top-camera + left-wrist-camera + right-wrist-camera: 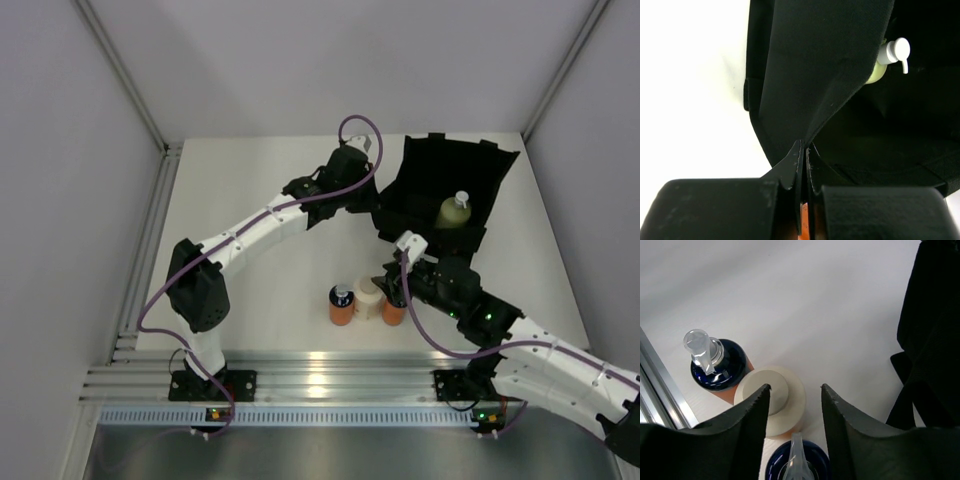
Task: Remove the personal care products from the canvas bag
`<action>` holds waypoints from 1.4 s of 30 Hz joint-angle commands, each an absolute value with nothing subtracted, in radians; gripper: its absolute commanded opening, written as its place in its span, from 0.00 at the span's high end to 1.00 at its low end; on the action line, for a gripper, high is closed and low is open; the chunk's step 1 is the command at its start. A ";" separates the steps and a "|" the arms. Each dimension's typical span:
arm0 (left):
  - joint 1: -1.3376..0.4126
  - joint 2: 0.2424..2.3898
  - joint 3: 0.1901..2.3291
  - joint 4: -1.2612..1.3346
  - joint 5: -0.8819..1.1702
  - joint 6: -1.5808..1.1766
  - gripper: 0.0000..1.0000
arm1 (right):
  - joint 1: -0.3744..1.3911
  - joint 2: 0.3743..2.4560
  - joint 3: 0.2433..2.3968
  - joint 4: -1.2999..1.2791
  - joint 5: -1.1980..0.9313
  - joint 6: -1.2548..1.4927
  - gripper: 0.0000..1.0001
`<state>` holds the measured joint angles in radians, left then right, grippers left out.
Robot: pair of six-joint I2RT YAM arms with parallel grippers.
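The black canvas bag (450, 185) stands open at the back right of the table. A yellow-green bottle with a white pump top (454, 212) (890, 57) is inside it. My left gripper (376, 205) (804, 150) is shut on the bag's left fabric edge. Three personal care products stand together on the table in front of the bag. These are an orange bottle with a dark blue cap (342, 305) (717, 365), a beige cylinder (368, 298) (772, 400) and a second orange bottle (394, 312) (800, 462). My right gripper (398, 290) (795, 387) hovers over that second orange bottle, jaws apart on either side of its pump.
An aluminium rail (300, 385) (660, 385) runs along the table's near edge, close to the standing bottles. White enclosure walls (90, 150) close in the left, back and right sides.
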<state>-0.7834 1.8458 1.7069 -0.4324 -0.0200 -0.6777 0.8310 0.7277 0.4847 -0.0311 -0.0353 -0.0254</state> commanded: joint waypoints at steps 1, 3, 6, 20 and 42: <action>-0.782 1.807 1.695 -0.437 -0.037 -0.663 1.00 | 0.854 0.703 0.520 0.057 -0.008 -0.035 0.54; -0.782 1.807 1.697 -0.437 -0.032 -0.663 1.00 | 0.854 0.687 0.531 0.034 -0.006 -0.038 0.53; -0.782 1.807 1.698 -0.436 -0.028 -0.663 1.00 | 0.854 0.673 0.554 0.014 0.035 -0.026 0.43; -0.785 1.807 1.703 -0.397 0.037 -0.722 1.00 | 0.776 0.925 1.075 -0.437 0.667 0.306 0.28; -0.798 1.858 1.756 -0.357 -0.005 -0.583 1.00 | 0.330 1.209 1.279 -0.522 0.469 0.295 0.26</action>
<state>-0.7994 1.8462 1.6936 -0.3946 -0.0151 -0.6746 0.3649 1.1831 1.1835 -0.5472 0.5148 0.3344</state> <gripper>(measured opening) 0.019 0.736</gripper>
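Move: The green bottle, still inside the canvas bag, stands about 20 cm ahead of the right hand and 16 cm to its right, its middle some 9 cm lower. The orange bottle just set down is right under that hand, with the white bottle 6 cm to its left and 1 cm farther out, and the first orange bottle 12 cm left, level with it. From the left hand, the green bottle lies about 18 cm right, 4 cm ahead and 14 cm lower. The right hand opens its already parting fingers wider and lifts clear of the orange bottle's pump, rising about 15 cm as it swings out to the right and forward towards the green bottle, while turning some 60 degrees clockwise so the fingers point forward. Past the top of the arc it sinks about 7 cm over the open bag with its fingertips tipped a little farther down, ending some 17 cm right and 15 cm forward of its start, while the left hand keeps its closed fingers on the bag's left rim. ##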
